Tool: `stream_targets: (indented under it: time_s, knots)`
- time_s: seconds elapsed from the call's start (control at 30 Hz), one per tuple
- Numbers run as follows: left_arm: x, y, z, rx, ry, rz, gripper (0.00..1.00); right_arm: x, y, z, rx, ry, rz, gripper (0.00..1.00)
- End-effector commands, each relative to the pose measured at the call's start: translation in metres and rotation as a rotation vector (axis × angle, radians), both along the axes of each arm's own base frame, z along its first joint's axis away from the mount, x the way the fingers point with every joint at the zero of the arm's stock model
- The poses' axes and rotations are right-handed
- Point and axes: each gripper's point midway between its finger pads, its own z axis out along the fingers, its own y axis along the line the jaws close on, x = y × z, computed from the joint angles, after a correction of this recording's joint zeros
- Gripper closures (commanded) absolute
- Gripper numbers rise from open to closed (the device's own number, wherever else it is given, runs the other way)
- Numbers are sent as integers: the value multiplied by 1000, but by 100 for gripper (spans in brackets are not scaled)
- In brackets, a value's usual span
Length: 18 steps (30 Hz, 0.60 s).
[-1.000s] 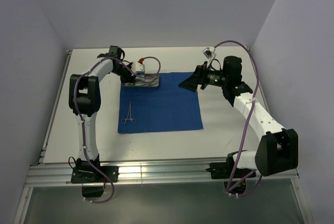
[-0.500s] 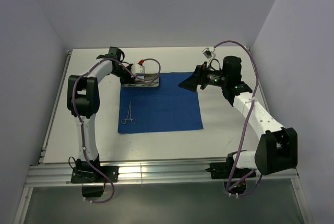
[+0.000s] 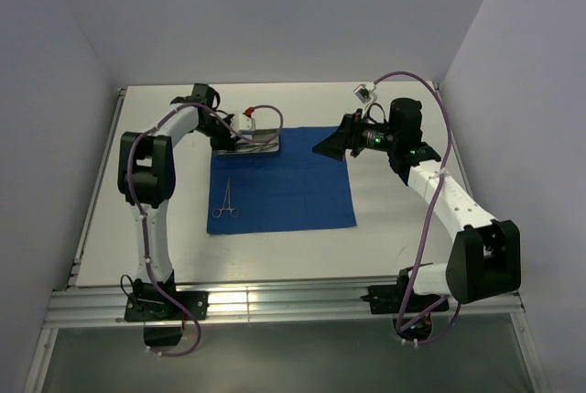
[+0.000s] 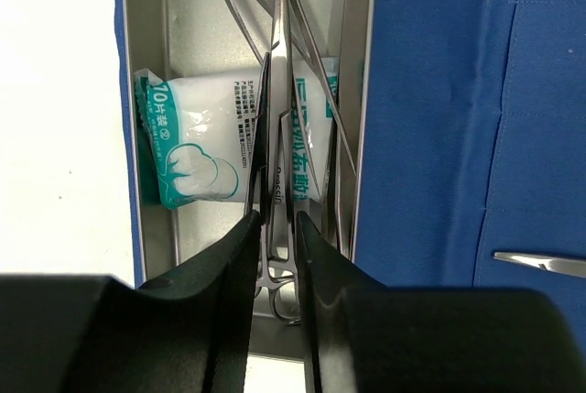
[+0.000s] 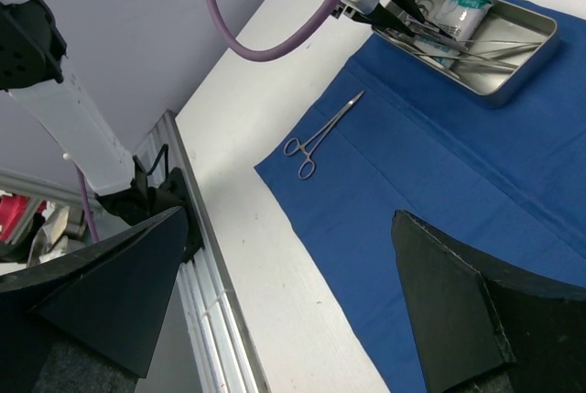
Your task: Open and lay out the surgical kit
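Observation:
The royal-blue cloth (image 3: 284, 191) lies spread flat, with the steel tray (image 3: 273, 147) on its far left corner. My left gripper (image 4: 277, 223) reaches down into the tray (image 4: 146, 45), its narrow jaws closed against both shanks of a ring-handled clamp (image 4: 277, 136). That clamp lies across a white-green packet (image 4: 197, 150), beside several other slim instruments and flat tweezers (image 4: 351, 91). Another clamp (image 3: 225, 201) lies alone on the cloth near its left edge. My right gripper (image 3: 331, 144) hovers wide open above the cloth's far right corner, holding nothing.
The white table (image 3: 403, 228) surrounds the cloth. An aluminium rail (image 5: 197, 256) runs along the near edge by the arm bases. Walls close in the back and both sides. The left arm's purple cable (image 5: 275, 45) loops above the tray.
The left gripper has stayed over the tray, shifting only slightly. The right arm, the cloth and the lone clamp have not moved.

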Motion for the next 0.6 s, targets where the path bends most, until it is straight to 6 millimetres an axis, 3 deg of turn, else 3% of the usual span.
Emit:
stream_targets:
  time_s: [0.0, 0.07, 0.23, 0.43, 0.57]
  knots:
    - [0, -4, -1, 12, 21, 2, 72, 6, -1, 14, 14, -58, 6, 0]
    - [3, -5, -3, 15, 17, 4, 72, 6, -1, 14, 14, -58, 6, 0]
    - [1, -7, -2, 8, 30, 3, 92, 7, 0, 14, 15, -53, 9, 0]
    - [1, -10, 22, -12, -18, 7, 100, 7, 0, 17, 23, -56, 8, 0]
    - [3, -10, 35, -19, -39, 18, 100, 7, 1, 21, 28, -61, 9, 0]
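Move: The dark clamp in the tray lies right at the left fingertips, its middle about 1 cm to the right and 1 cm below. The gauze pack is some 4 cm to the hand's right and 1 cm farther out; the flat blade lies 3 cm nearer the base and 3 cm right, both about 2 cm below. From the right hand the dark clamp is roughly 10 cm ahead, 21 cm left and 23 cm below. The left hand nearly holds its place, closing its part-open fingers fully on the dark clamp, rising about 0.5 cm. ##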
